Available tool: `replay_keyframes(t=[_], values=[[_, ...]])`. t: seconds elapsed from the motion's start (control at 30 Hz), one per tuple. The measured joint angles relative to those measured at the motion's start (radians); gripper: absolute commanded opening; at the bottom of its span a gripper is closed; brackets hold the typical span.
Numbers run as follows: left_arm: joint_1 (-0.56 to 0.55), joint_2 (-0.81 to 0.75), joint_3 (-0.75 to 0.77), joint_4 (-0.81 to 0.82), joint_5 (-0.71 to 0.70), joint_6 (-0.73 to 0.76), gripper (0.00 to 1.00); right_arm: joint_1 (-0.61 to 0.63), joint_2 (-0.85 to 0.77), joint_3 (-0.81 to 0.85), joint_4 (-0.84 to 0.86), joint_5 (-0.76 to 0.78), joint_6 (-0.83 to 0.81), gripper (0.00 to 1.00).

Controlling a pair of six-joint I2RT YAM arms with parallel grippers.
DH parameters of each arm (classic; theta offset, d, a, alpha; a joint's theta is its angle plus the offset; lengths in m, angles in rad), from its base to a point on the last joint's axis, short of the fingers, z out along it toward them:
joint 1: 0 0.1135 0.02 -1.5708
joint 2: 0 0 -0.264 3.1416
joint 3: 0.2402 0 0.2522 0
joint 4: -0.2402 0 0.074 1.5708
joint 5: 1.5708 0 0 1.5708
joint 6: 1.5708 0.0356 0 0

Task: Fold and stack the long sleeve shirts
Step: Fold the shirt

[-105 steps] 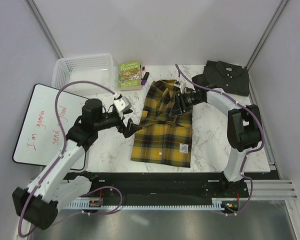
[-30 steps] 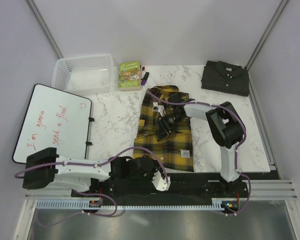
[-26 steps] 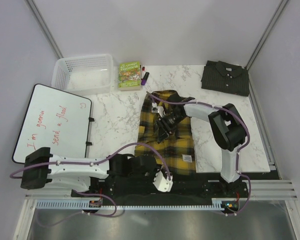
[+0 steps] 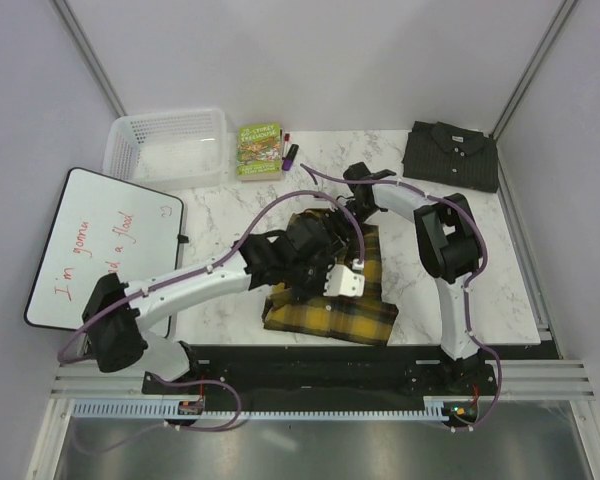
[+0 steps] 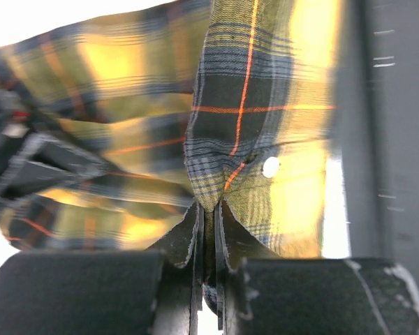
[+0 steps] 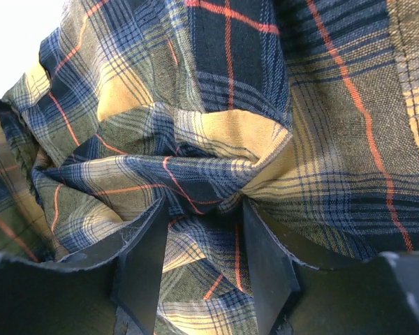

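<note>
The yellow-and-black plaid shirt (image 4: 340,312) lies bunched in the middle of the table. My left gripper (image 4: 325,250) hovers over its middle. In the left wrist view this left gripper (image 5: 208,209) is shut on a thin fold of the plaid cloth (image 5: 251,105) beside a white button (image 5: 270,166). My right gripper (image 4: 348,205) is at the shirt's far edge. Its jaws (image 6: 202,230) stand fairly wide around loose folds of plaid cloth (image 6: 209,160). The dark charcoal shirt (image 4: 450,155) lies folded at the back right.
A white basket (image 4: 165,145) stands at the back left, with a green book (image 4: 259,148) and markers (image 4: 288,150) beside it. A whiteboard (image 4: 105,250) with red writing lies on the left. The left arm reaches across the table's left half.
My left gripper has swung from the near edge up over the shirt, carrying cloth with it. The right gripper has moved back towards the far edge. The shirt now looks shorter and bunched.
</note>
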Motion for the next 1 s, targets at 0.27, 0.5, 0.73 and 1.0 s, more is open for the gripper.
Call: replay_keyframes(t=[0.27,0.5,0.73,1.0], values=[[0.179,0.198,-0.012,0.224,0.0,0.17,0.02,0.018,0.0,-0.012,0.008,-0.029,-0.025,0.54],[0.18,0.276,-0.127,0.397,-0.044,0.196,0.02,0.042,-0.038,-0.098,0.038,-0.079,-0.039,0.54],[0.072,0.206,-0.222,0.382,-0.062,0.117,0.02,0.085,-0.108,-0.212,0.002,-0.099,-0.049,0.55],[0.002,0.146,-0.216,0.264,-0.06,-0.038,0.1,0.073,-0.121,-0.103,-0.139,-0.087,-0.084,0.55]])
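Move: The left hand holds the plaid shirt by a pinched fold; the shirt's near panel lies about 5 cm back from it, 2 cm to its right and 11 cm below, with the table's near edge some 11 cm straight back. The shirt's bunched middle lies about 13 cm ahead of the left hand and 3 cm to its right. That bunch is right beneath the right hand's parted fingers, about 1 cm below and 2 cm back; from the right hand the near panel is about 19 cm straight back. Still pinching the shirt, left swings about 10 cm forward and down, then back; right draws back, then lifts. ##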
